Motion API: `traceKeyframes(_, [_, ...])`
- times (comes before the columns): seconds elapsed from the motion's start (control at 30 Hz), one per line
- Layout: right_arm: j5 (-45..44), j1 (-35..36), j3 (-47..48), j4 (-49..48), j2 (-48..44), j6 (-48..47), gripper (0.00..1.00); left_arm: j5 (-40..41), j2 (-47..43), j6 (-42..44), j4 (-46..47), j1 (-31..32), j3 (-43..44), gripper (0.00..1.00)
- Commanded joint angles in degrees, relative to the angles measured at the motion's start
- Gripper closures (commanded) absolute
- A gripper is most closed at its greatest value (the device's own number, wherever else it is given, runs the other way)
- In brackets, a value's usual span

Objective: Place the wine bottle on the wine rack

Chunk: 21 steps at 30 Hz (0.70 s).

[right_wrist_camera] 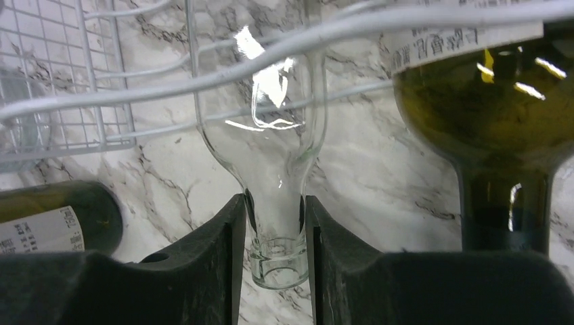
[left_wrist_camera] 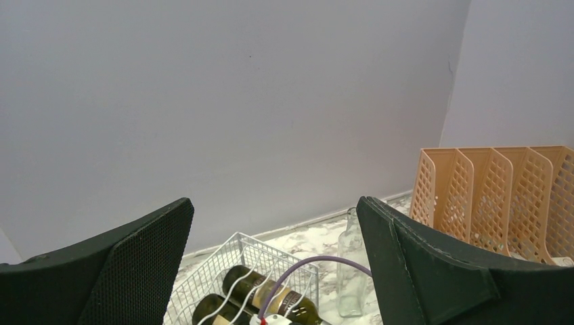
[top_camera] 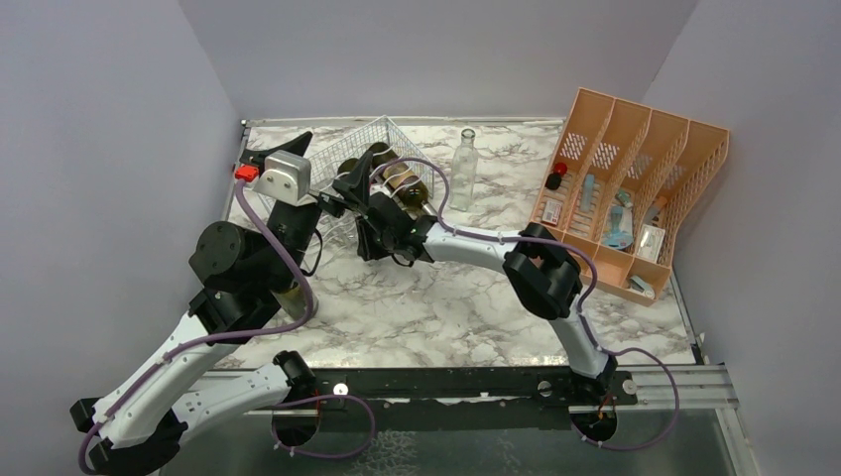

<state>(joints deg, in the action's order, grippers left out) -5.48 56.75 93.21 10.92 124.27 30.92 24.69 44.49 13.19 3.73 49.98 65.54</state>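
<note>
The silvery-white wire wine rack [top_camera: 369,139] stands at the back left of the marble table, with two dark labelled bottles [top_camera: 405,184] lying in it. My right gripper [top_camera: 359,200] is at the rack's front. In the right wrist view it [right_wrist_camera: 274,233] is shut on the neck of a clear glass wine bottle [right_wrist_camera: 264,122], whose body lies in under the rack's wavy wires [right_wrist_camera: 284,42]. A dark green bottle [right_wrist_camera: 487,101] lies beside it. My left gripper [top_camera: 283,151] hovers left of the rack, open and empty [left_wrist_camera: 272,203], above the rack [left_wrist_camera: 230,261].
Another clear glass bottle [top_camera: 464,169] stands upright right of the rack, also in the left wrist view [left_wrist_camera: 352,271]. An orange slotted file organizer [top_camera: 635,188] holding small items fills the back right. A third dark labelled bottle [right_wrist_camera: 54,217] lies low at left. Grey walls enclose the table.
</note>
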Motion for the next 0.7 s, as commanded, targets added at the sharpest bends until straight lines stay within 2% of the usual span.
traceKeyframes(0.0, [0.2, -0.2, 5.6, 1.3, 3.2, -2.3, 0.67, 0.9, 0.1, 0.8, 0.2, -0.1, -0.1, 0.01])
traceKeyframes(0.17, [-1.0, -0.2, 8.6, 1.8, 4.2, -2.1, 0.64, 0.8, 0.2, 0.8, -0.1, -0.1, 0.2, 0.01])
traceKeyframes(0.37, [-0.9, -0.3, 1.7, -0.8, -2.8, -0.9, 0.36, 0.9, -0.2, 0.8, -0.3, -0.1, 0.8, 0.01])
traceKeyframes(0.47, [0.8, -0.3, -2.7, -2.7, -7.7, -1.9, 0.27, 1.4, -0.4, 1.1, -0.5, -0.1, 1.7, 0.01])
traceKeyframes(0.67, [8.6, 0.3, -7.8, -6.4, -15.2, -6.0, 0.25, 2.7, -0.6, 0.9, -3.0, 0.0, 5.5, 0.01])
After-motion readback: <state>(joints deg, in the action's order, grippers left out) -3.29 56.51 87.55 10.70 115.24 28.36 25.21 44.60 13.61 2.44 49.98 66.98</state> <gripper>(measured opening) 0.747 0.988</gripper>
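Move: The right fingers already straddle the clear bottle's neck; its middle lies about 7 cm ahead and 6 cm left, about level with the hand. The nearer dark bottle in the rack is roughly 11 cm ahead and 1 cm right, the farther one 13 cm ahead and 10 cm right. A dark bottle stands about 18 cm left and 11 cm back. From the left hand, the clear bottle is some 15 cm ahead, 5 cm left and 43 cm below. The right hand pushes the neck about 2 cm forward-left, lets go, then backs off rightward and 4 cm up. ##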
